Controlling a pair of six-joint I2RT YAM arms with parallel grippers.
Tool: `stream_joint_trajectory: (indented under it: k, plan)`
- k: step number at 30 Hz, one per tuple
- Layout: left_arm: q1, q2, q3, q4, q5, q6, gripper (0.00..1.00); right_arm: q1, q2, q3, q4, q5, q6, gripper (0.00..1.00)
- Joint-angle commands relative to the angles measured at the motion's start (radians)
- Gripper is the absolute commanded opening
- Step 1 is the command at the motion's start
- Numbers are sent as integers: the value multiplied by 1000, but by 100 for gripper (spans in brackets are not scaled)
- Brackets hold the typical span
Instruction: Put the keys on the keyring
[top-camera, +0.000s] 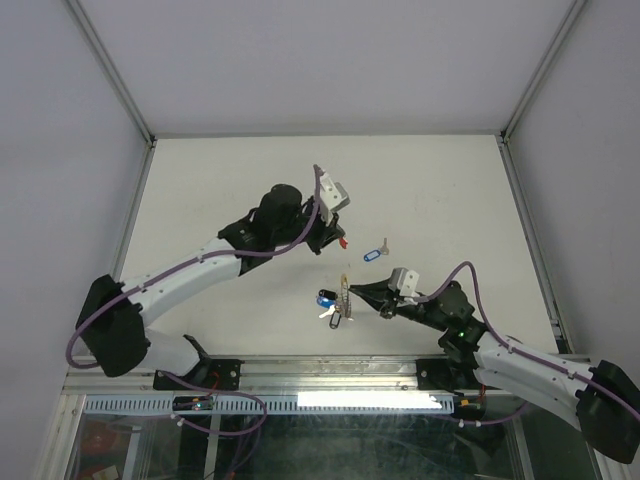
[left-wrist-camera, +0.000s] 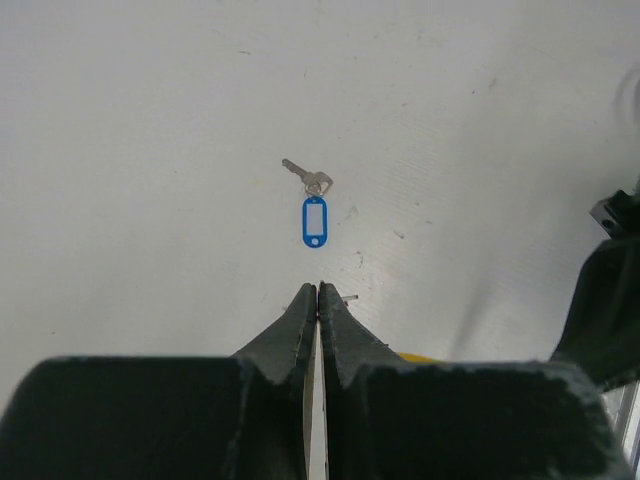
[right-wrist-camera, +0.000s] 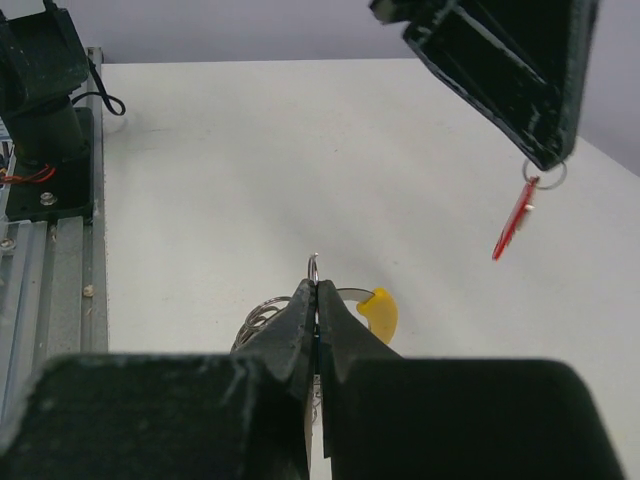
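My left gripper (top-camera: 336, 233) hangs above the table's middle, shut on a key with a red tag (top-camera: 343, 242). In the right wrist view the red tag (right-wrist-camera: 516, 217) dangles from the left gripper's fingertips (right-wrist-camera: 545, 155). My right gripper (right-wrist-camera: 316, 285) is shut on the keyring (right-wrist-camera: 315, 264), whose yellow arc (right-wrist-camera: 381, 310) shows just right of the tips. The keyring (top-camera: 344, 290) stands upright, with blue-tagged (top-camera: 326, 297) and dark-tagged keys (top-camera: 336, 320) bunched at its foot. One blue-tagged key (left-wrist-camera: 314, 218) lies loose on the table ahead of the left gripper (left-wrist-camera: 317, 287).
The white table (top-camera: 220, 200) is walled by grey panels with metal frame posts (top-camera: 528, 215). The left arm's base and cables (right-wrist-camera: 45, 110) sit at the near rail. The right arm's dark body (left-wrist-camera: 600, 320) shows at the left wrist view's right edge.
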Motion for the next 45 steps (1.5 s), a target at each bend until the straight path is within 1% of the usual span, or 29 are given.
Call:
stream_joint_trajectory:
  k: [1,3,7,11,15,20,26,29,33,37,45]
  plan:
    - [1,-167,-123,119,-15,22,0,5,2,0,169,35,3,0]
    - [0,-248,-212,173,25,75,0,5,16,-4,192,31,5,0]
    - [1,-389,-358,232,37,163,0,5,46,-13,250,10,6,0]
    - [1,-466,-433,227,75,250,0,5,100,-10,313,-30,-5,0]
    - [1,-498,-475,212,139,344,0,5,185,1,373,-93,-33,0]
    - [1,-521,-497,177,213,456,0,4,304,7,480,-133,-53,0]
    - [1,-541,-514,122,326,624,0,2,384,30,523,-213,-64,0]
    - [1,-536,-497,70,369,703,0,-7,422,34,559,-253,-44,0]
    - [1,-535,-482,23,402,796,0,-40,480,37,650,-314,18,0]
    - [0,-538,-479,16,445,842,0,-68,539,45,724,-351,85,0]
    - [-3,-511,-444,17,483,865,0,-73,616,67,818,-376,144,0]
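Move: The left hand holds the red-tagged key; the keyring's open end, in the right fingers, lies some 11 cm back, 3 cm right and 4 cm lower. The black and blue tags hanging on the keyring are about 5 cm left of that end and 7 cm below it. A loose blue-tagged key lies about 5 cm ahead of the left hand, 9 cm right, 18 cm below. From the right hand the red-tagged key is 11 cm ahead, 3 cm left, slightly higher. Left hand swings red-tagged key about 12 cm back, 6 left, towards the keyring; right hand eases left. ##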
